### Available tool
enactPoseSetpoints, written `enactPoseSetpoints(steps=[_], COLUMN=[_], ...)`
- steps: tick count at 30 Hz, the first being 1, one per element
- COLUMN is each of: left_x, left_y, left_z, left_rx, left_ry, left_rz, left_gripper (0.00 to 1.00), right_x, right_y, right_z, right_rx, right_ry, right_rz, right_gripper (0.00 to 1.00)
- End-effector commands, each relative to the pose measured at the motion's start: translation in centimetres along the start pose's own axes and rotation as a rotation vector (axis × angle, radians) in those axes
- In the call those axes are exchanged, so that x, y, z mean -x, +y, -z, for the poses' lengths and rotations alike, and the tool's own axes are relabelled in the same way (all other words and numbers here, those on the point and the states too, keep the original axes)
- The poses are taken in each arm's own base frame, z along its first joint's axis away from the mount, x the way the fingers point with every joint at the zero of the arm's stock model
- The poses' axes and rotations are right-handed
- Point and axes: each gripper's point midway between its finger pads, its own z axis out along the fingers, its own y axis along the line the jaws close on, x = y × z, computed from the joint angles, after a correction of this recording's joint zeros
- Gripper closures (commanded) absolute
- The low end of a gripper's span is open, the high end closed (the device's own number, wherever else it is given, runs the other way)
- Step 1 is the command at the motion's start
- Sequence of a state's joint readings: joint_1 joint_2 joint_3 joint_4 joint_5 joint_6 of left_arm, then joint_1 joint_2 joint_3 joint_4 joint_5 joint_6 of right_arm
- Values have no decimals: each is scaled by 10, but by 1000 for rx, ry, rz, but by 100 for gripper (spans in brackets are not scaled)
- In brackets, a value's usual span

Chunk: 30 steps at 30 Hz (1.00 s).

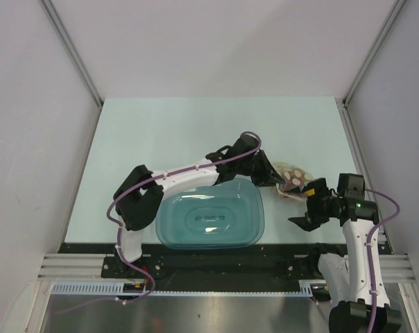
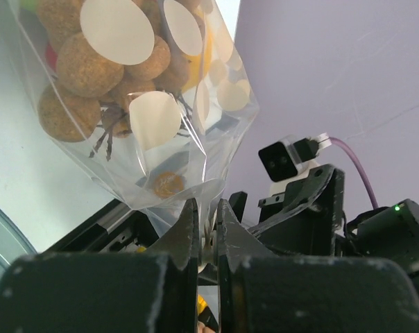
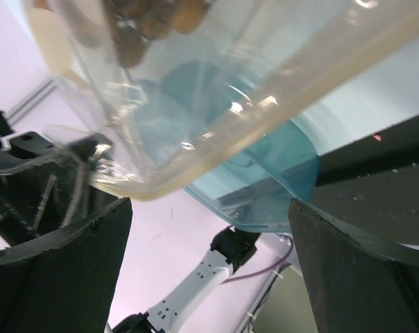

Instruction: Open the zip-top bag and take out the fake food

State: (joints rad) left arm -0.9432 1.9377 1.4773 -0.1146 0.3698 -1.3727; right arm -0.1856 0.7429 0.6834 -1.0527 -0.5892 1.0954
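The zip-top bag (image 1: 293, 176), clear with white dots, hangs off the table to the right of the teal tub. My left gripper (image 1: 270, 175) is shut on one edge of it; in the left wrist view the fingertips (image 2: 208, 220) pinch the thin plastic of the bag (image 2: 161, 111). Inside it sits the fake food: orange-brown balls on dark stems (image 2: 84, 66), a yellow piece (image 2: 195, 66) and a bit of red (image 2: 51, 52). My right gripper (image 1: 305, 210) stands wide open just below the bag. In the right wrist view the bag's rim (image 3: 216, 149) crosses above the open gripper (image 3: 209, 236), untouched.
A teal translucent tub (image 1: 209, 215) stands at the table's near edge, between the arms and left of the bag; its corner (image 3: 286, 180) shows behind the bag. Grey walls enclose the table on three sides.
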Motion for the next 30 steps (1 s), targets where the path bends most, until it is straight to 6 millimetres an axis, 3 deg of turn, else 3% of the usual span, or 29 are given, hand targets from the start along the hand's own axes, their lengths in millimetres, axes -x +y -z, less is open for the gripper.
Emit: enactPoseSetpoints(steps=[1, 5, 8, 16, 17, 19, 20, 21, 24, 30], left_x=[-12, -14, -15, -20, -21, -26, -28, -28, -28, -17], left_y=[-17, -21, -24, -27, -24, -14, -10, -7, 5, 7], left_z=[17, 19, 16, 25, 26, 30, 31, 34, 39, 41], left_rx=[-37, -91, -98, -95, -84, -58, -54, -51, -50, -66], left_ry=[11, 15, 28, 39, 45, 62, 64, 63, 75, 97], left_rz=[42, 41, 43, 39, 42, 42, 44, 51, 68, 77], left_gripper=[100, 100, 100, 100, 100, 91, 86, 77, 55, 32], right_x=[7, 13, 25, 45, 47, 52, 54, 56, 59, 52], right_y=[4, 0, -10, 19, 22, 31, 33, 34, 38, 34], right_z=[-4, 1, -3, -2, 0, 6, 8, 11, 17, 11], right_rx=[33, 38, -1, 86, 89, 94, 90, 72, 32, 50], right_ry=[-14, -70, -122, -184, -193, -220, -228, -242, -247, -199], right_rz=[-43, -12, -8, 52, 52, 87, 99, 111, 169, 222], right_gripper=[0, 0, 9, 57, 67, 81, 94, 100, 100, 100])
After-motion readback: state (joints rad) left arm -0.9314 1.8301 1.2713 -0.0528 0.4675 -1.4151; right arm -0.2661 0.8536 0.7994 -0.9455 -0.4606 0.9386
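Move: In front of the right hand's open fingers lies the nearer, right-hand stretch of the bag's zip edge, roughly 3 cm ahead, 3 cm to the right and about level. The brown balls in the bag are about 8 cm ahead, 1 cm to its left and 8 cm lower; the tray's middle is some 29 cm left, 4 cm back and 14 cm down. From the left hand, which already pinches the bag's corner, that stretch lies about 4 cm back, 9 cm right and 3 cm lower. Closing on the zip edge, the right hand eases right and slightly down, then heads forward and right and lifts with its fingers shut on the edge, some 6 cm off in all, its left side rolling down a little. The left hand keeps its pinch at first, drawing back slightly, then opens to let the corner go as it slips back and left to about 4.5 cm off. ##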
